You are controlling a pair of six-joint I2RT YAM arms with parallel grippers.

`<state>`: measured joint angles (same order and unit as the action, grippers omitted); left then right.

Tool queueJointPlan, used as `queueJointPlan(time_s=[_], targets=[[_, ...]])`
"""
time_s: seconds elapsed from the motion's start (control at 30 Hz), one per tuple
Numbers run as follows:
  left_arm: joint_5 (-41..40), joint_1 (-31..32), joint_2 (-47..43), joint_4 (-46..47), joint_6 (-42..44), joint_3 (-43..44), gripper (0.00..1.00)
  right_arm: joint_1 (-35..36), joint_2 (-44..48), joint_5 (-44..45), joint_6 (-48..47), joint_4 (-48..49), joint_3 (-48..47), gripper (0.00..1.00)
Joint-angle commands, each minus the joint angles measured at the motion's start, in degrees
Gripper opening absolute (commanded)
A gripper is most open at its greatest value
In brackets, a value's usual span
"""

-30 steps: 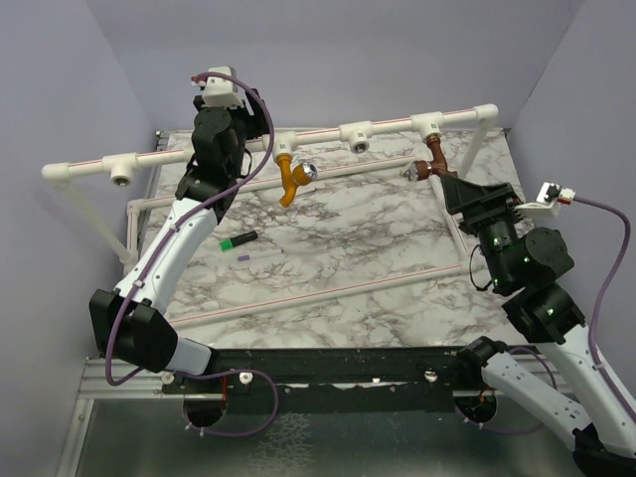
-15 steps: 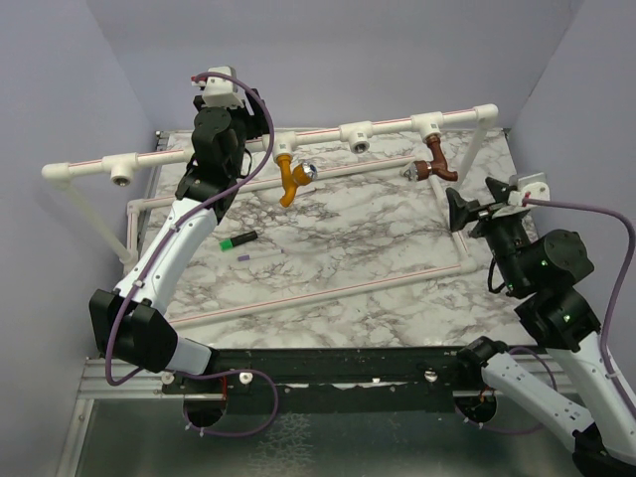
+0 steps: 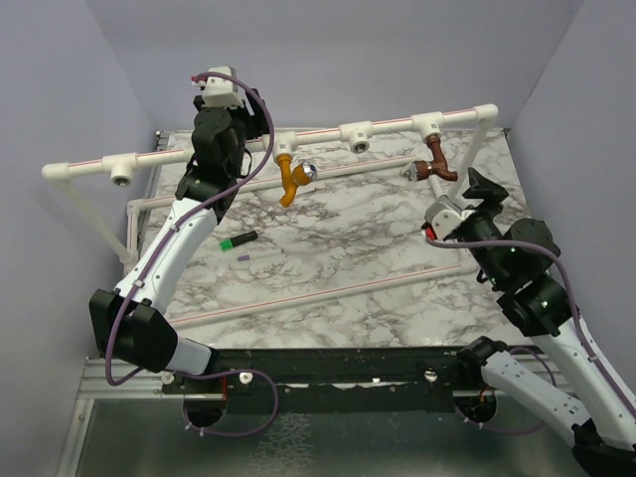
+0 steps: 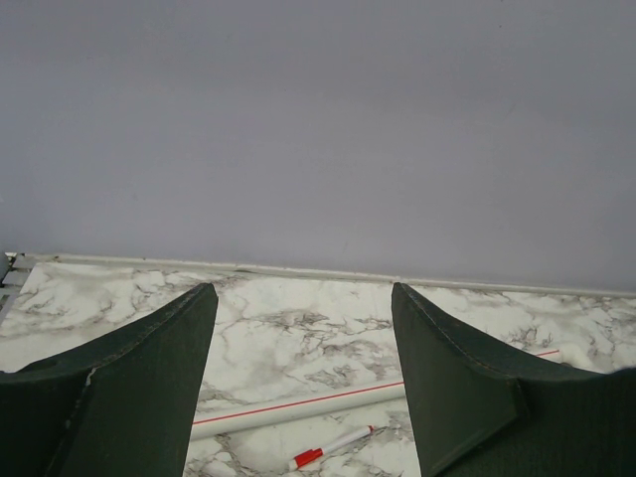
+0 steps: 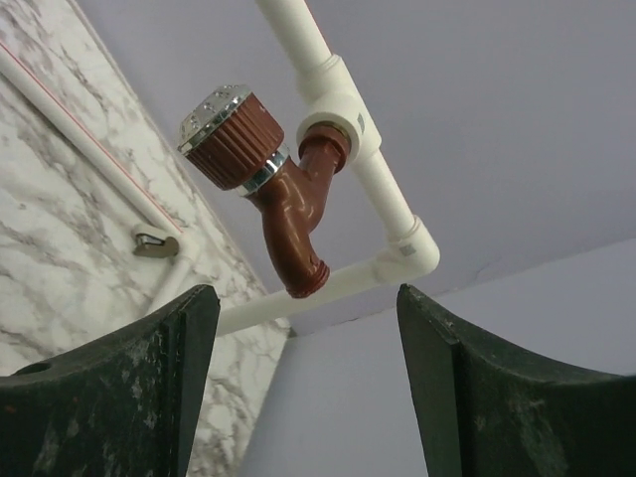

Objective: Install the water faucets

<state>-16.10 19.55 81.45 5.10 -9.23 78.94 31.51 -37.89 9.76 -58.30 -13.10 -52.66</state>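
The orange-yellow faucet [image 3: 290, 179] with its silver knob hangs from a T-fitting on the raised white pipe rail [image 3: 318, 133]. The reddish-brown faucet [image 3: 437, 162] is seated in the right T-fitting [image 3: 429, 124]. In the right wrist view this faucet [image 5: 283, 209] sits in its fitting [image 5: 336, 117], spout down. My right gripper [image 3: 479, 191] [image 5: 306, 298] is open and empty, just short of the brown faucet and pointing at it. My left gripper [image 3: 246, 105] [image 4: 300, 293] is open and empty, raised left of the orange-yellow faucet and facing the back wall.
A green marker pen [image 3: 238, 240] lies on the marble table [image 3: 348, 248]. Two unfilled T-fittings [image 3: 122, 177] [image 3: 356, 137] sit on the rail. Low white pipes [image 3: 328, 290] cross the table. A red-capped pen [image 4: 333, 447] lies by a pipe. Purple walls close in on three sides.
My right gripper has stayed by the reddish-brown faucet, its wrist has turned over, and its jaws have widened slightly. The left arm has not moved.
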Motion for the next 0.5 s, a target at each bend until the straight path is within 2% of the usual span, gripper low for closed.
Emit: queueJointPlan(time_s=[0.0,0.23,0.47], targets=[[3.4,1.2,3.4,-15.1,2.4,-4.1,0.73,0.2,-2.9,-0.5,-16.0,7.2,1.3,0.77],[3.4,1.2,3.4,-15.1,2.5,-4.1,0.73,0.5,-8.4,2.6,-27.2,19.0,3.9,0.77],[3.5,1.2,3.5,-15.1,2.4,-4.1,0.73,0.5,-10.3,4.4,-32.0,29.4,8.6,0.71]])
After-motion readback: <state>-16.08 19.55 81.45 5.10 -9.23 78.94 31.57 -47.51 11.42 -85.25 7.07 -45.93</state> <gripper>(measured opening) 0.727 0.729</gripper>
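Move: The brown faucet, hanging askew in its outlet with its spout end towards the open right hand, lies about 6 cm ahead of that hand and 5 cm to its left, nearly level. The white tee holding it is some 5 cm beyond the faucet, slightly higher; the rail's right elbow is about 13 cm ahead of the hand and 2 cm to its right. From the left hand, the faucet is roughly 13 cm back and 25 cm right. The right hand heads for the brown faucet's spout with open fingers and no touch yet, going forward about 5 cm and drifting a little left at level height, easing off at the end. On the way it rolls some 25 degrees, its left side dropping, and tips the fingers up slightly, bringing the fingertips either side of the spout. ##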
